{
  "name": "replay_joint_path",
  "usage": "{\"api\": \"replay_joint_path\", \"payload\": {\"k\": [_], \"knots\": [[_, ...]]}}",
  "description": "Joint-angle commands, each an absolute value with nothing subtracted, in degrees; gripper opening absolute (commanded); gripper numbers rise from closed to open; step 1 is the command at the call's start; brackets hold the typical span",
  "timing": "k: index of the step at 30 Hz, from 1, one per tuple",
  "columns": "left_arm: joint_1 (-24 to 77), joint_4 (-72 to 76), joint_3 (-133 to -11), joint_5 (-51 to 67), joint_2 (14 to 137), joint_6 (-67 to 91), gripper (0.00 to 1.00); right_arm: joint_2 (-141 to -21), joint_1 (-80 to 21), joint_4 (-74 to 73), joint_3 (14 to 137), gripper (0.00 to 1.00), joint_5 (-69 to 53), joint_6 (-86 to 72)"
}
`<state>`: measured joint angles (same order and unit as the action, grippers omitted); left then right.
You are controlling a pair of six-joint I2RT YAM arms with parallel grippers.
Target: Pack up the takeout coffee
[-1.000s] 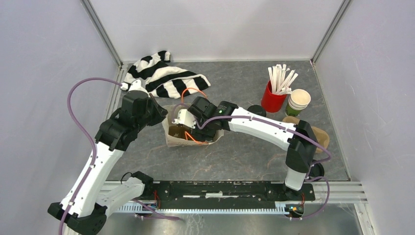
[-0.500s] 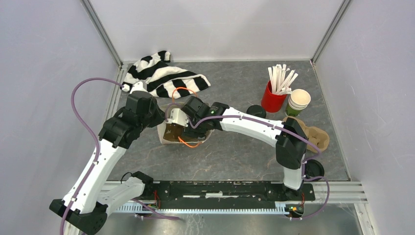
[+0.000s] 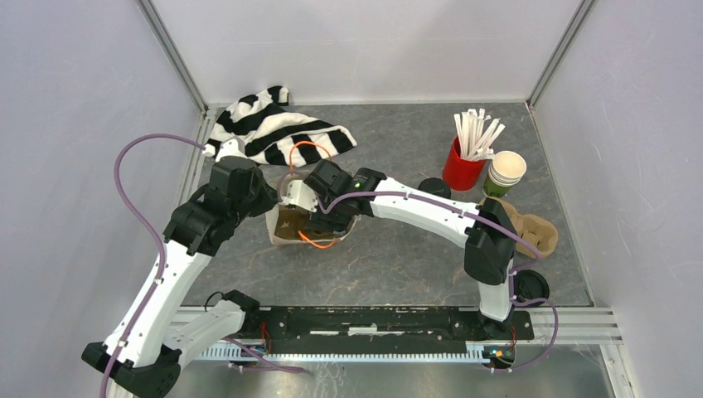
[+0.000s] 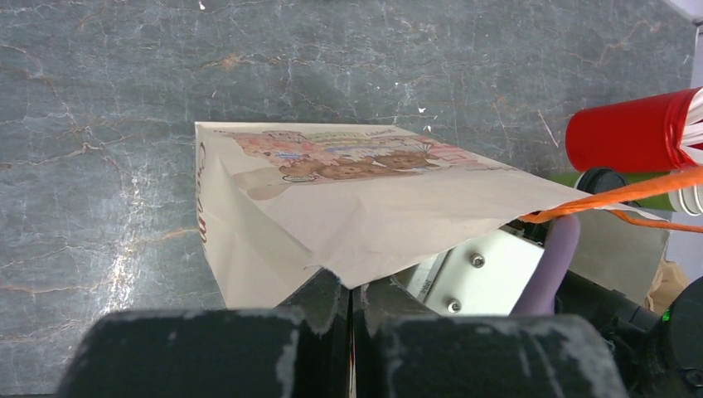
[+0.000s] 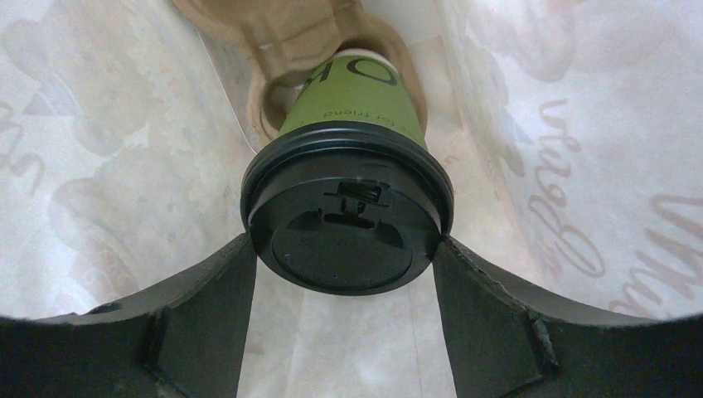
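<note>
A brown paper bag [image 3: 283, 225] stands open on the table, mouth upward. My left gripper [image 4: 351, 292] is shut on the bag's upper edge [image 4: 356, 199] and holds it up. My right gripper [image 5: 344, 257] reaches inside the bag, its fingers [image 5: 217, 290] pressed against both sides of the black lid [image 5: 344, 232] of a green takeout coffee cup [image 5: 352, 108]. That cup's base sits in a cardboard carrier [image 5: 290, 33] deep in the bag. A second black-lidded cup [image 3: 433, 188] stands on the table behind the right arm.
A red cup of white sticks [image 3: 462, 168] and stacked lidless cups [image 3: 503, 172] stand at the back right. A cardboard carrier [image 3: 537, 232] lies near the right edge. A striped cloth [image 3: 273, 128] is bunched at the back left. Orange bag handles [image 3: 308, 153] loop above the bag.
The right arm has pushed further left into the bag with the cup, and the bag has slid a little left and back. The left gripper keeps its hold on the bag's edge.
</note>
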<state>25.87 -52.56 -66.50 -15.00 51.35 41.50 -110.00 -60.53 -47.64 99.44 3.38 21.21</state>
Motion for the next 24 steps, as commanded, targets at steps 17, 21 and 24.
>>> {"api": "replay_joint_path", "payload": {"k": [17,21,24], "knots": [[26.1,-53.1,-65.7,-14.0,49.8,44.1,0.02,-105.6,-64.3,-58.8,113.2,0.98,8.2,6.8],[26.0,-53.5,-65.0,-13.4,49.4,44.5,0.02,-104.3,-64.6,-58.8,114.6,0.98,9.1,3.4],[26.0,-53.2,-64.7,-12.6,49.3,44.6,0.02,-103.2,-64.8,-57.7,114.0,0.98,8.5,3.3]]}}
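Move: The lidded cup, still gripped by its lid, has its middle about 4 cm below the right hand and 1 cm forward and 1 cm left of it, with its base already in a tray socket inside the bag. The tray's empty socket lies roughly 7 cm left, 4 cm forward and 8 cm down; a second capped cup stands outside, some 24 cm right and 9 cm forward. From the left hand, the gripped cup is about 9 cm right, 2 cm back and 15 cm down. The cup's lid comes free as the right fingers spread from their fairly wide grip to fully open. The hand then draws up out of the bag, rising some 8 cm with a slide of about 3 cm back, faster towards the end, turning about 10 degrees clockwise and tipping its left side up a little. The left fingers stay shut on the bag's rim, easing about 1 cm down and back. ##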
